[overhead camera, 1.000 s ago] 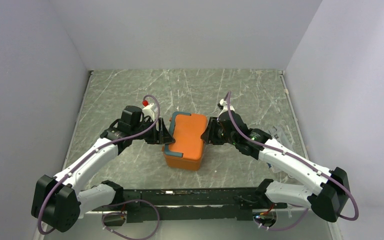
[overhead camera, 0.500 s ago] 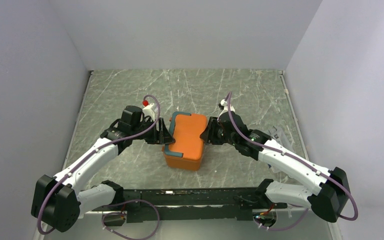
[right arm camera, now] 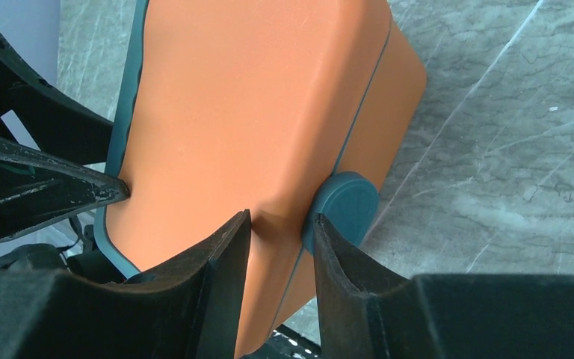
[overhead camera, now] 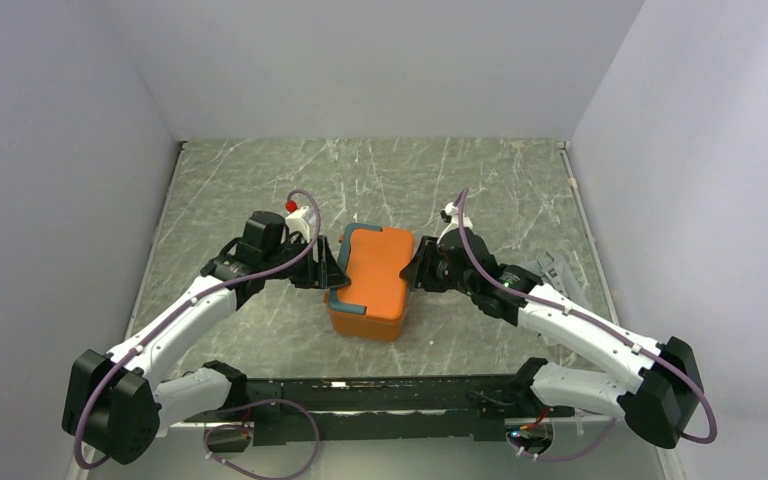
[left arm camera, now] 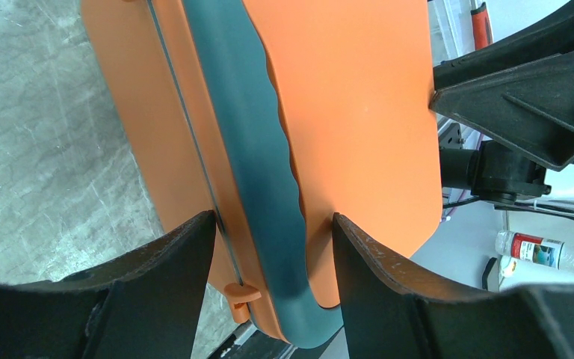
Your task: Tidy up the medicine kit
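Observation:
The medicine kit [overhead camera: 372, 272], an orange box with its lid down, stands mid-table between both arms. My left gripper [overhead camera: 331, 272] is at its left side. In the left wrist view the left gripper [left arm camera: 273, 218] straddles the lid's edge and the teal handle [left arm camera: 243, 127], one finger on the kit's [left arm camera: 351, 105] lid top, the other on its side wall. My right gripper [overhead camera: 415, 270] is at the opposite side. There the right gripper [right arm camera: 282, 217] pinches the kit's [right arm camera: 247, 97] lid edge, one finger on the lid, the other against the round teal latch [right arm camera: 347, 203].
A small white cable fitting with a red tip is mounted on the left wrist. Clear plastic items [overhead camera: 558, 270] lie near the table's right edge. A black rail [overhead camera: 390, 395] runs along the near edge. Grey walls enclose the table on three sides.
The right arm's forearm has sunk slightly and its jaws have widened a touch. The kit and the left arm have not moved.

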You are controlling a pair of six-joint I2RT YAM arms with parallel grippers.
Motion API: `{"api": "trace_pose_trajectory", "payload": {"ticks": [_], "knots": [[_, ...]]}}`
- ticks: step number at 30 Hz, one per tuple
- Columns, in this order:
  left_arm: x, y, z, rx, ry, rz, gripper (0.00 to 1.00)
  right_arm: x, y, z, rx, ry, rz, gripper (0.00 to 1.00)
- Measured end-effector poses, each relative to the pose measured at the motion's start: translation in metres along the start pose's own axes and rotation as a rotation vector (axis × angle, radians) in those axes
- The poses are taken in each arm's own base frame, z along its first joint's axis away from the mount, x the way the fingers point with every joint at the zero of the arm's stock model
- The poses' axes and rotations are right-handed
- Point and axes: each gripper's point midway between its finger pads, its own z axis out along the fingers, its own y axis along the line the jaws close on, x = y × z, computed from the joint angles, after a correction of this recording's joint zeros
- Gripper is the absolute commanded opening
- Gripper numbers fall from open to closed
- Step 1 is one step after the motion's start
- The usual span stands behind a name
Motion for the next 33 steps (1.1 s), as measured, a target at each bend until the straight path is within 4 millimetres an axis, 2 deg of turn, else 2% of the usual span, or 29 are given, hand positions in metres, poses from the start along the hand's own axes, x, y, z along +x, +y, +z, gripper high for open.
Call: {"api": "trace_pose_trajectory", "payload": {"ticks": [8, 16, 20, 24, 27, 33], "knots": [[0.0, 0.0, 0.0, -0.002, 0.0, 0.001, 0.63, -0.005, 0.001, -0.004, -0.008, -0.034, 0.016, 0.41], [0.0, -0.001, 0.0, -0.002, 0.001, 0.003, 0.63, -0.031, 0.004, -0.032, -0.024, -0.159, 0.036, 0.42], [0.0, -0.001, 0.001, -0.003, 0.004, 0.002, 0.63, -0.028, -0.006, -0.034, 0.022, -0.156, 0.037, 0.35], [0.0, -0.002, 0.001, -0.005, 0.009, 0.003, 0.63, -0.022, -0.014, -0.032, 0.056, -0.134, 0.04, 0.18], [0.0, -0.002, 0.001, -0.006, 0.014, 0.002, 0.63, -0.021, -0.016, -0.031, 0.065, -0.13, 0.046, 0.09], [0.0, -0.002, 0.002, -0.007, 0.017, 0.001, 0.63, -0.019, -0.02, -0.023, 0.088, -0.116, 0.049, 0.07]]}}
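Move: The blue latch on the orange kit's right side is about 1 cm ahead, 1 cm right and 2 cm below the right hand. The kit's middle is some 6 cm left of that hand, level with it, and 5 cm lower; the blue handle along the kit's far-left lid edge is roughly 12 cm left, 2 cm ahead and 1 cm down. The latch is about 13 cm right of the left hand, 1 cm ahead and 2 cm below. The right fingers, straddling the lid's right edge at the latch, come free of the kit: the hand rises about 4 cm while moving right over 3 cm, then sinks back some 2.5 cm beside the latch. The wrist turns slightly clockwise and the half-open fingers shut on nothing on the way down. The left hand stays put, still straddling the kit's handle edge. ##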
